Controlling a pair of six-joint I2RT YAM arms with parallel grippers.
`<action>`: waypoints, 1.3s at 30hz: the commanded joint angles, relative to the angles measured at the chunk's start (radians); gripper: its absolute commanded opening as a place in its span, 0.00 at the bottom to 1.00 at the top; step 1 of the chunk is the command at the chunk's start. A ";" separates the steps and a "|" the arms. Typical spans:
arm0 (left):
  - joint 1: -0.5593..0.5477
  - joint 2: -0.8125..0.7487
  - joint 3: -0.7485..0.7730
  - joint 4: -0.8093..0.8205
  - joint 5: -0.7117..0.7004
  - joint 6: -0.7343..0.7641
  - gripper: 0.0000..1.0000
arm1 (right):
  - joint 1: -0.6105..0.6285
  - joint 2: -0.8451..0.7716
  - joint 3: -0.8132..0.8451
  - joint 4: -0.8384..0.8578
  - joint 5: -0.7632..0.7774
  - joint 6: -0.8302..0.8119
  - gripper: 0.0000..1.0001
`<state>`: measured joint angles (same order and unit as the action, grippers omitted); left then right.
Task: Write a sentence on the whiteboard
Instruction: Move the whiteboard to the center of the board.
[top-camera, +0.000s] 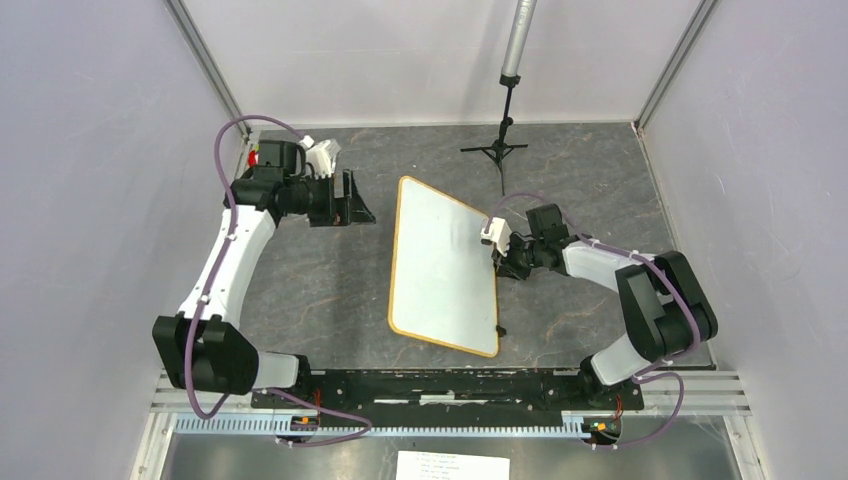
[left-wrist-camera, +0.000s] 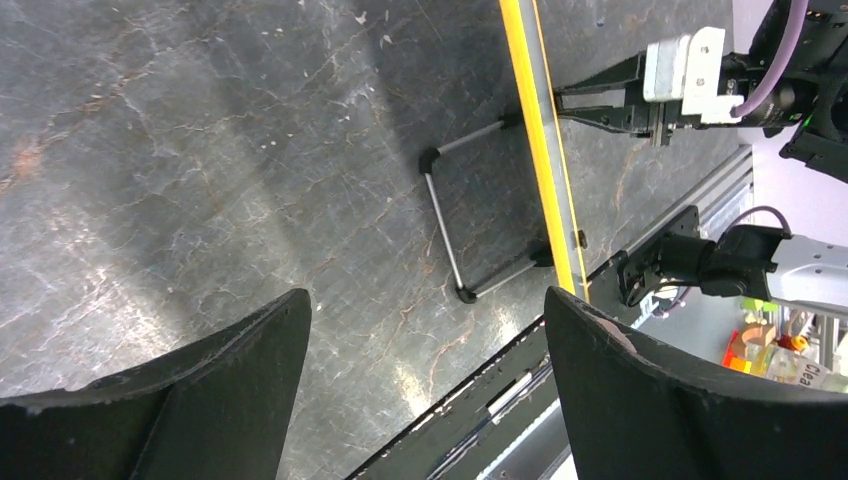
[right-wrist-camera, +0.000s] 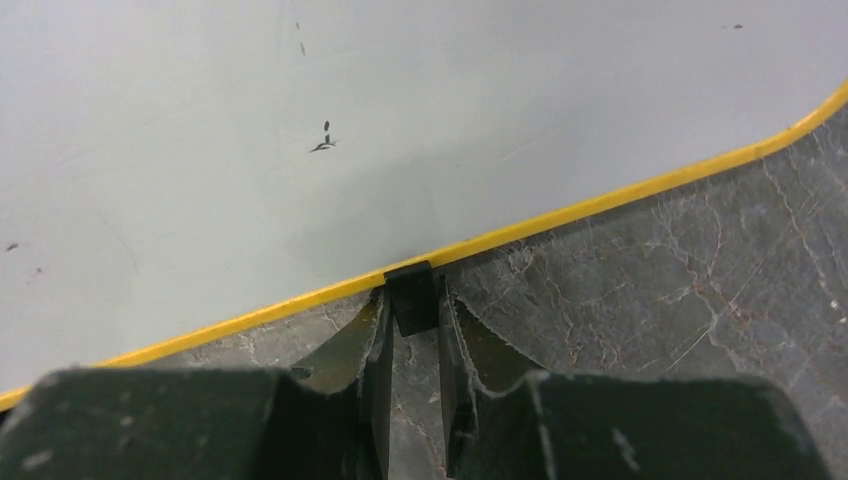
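Note:
The whiteboard sits mid-table, white with a yellow rim, its long side running front to back. Its face carries only a few small dark specks; no sentence is in view. My right gripper is at the board's right edge, shut on the small black clip that sticks out from the rim, its jaws pressed to both sides. The left wrist view shows the board edge-on as a yellow strip with a wire stand beside it. My left gripper stands open and empty at the back left.
A black tripod with a grey pole stands at the back. A white mount and something red show at the left wrist. The arms' base rail runs along the near edge, with a printed paper sheet below it.

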<state>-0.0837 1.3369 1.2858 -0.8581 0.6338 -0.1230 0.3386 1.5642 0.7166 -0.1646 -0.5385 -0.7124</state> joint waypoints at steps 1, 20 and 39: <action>-0.045 0.042 0.036 0.020 0.024 -0.055 0.91 | 0.016 0.003 -0.086 0.058 0.052 0.204 0.00; -0.207 0.134 0.084 0.021 0.079 -0.067 0.61 | 0.064 -0.035 -0.163 0.115 0.065 0.243 0.00; -0.225 0.210 0.170 -0.203 0.027 0.135 0.02 | 0.146 -0.035 -0.114 -0.019 0.064 0.220 0.00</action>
<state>-0.3042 1.5288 1.4014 -0.9897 0.6849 -0.1268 0.4492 1.4906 0.6109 -0.0212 -0.4606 -0.4953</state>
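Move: Off to the left hand's right, about 8 cm away, 3 cm nearer the base and slightly lower, runs the whiteboard's raised left edge; the whiteboard's middle lies some 18 cm right, 8 cm back and 12 cm below that hand. The right hand already holds the black tab on the low right edge, with the whiteboard's middle about 10 cm to its left and 9 cm above, and the black foot some 14 cm back from it, level sideways. Reaching right about 7 cm to the whiteboard's raised left edge, then easing back some 3 cm and a little down, the left hand turns clockwise, tips downward and closes its fingers, pinching the edge. The right hand keeps its hold on the tab, turns slightly clockwise early on, then draws the low edge back and left about 3 cm in all. ##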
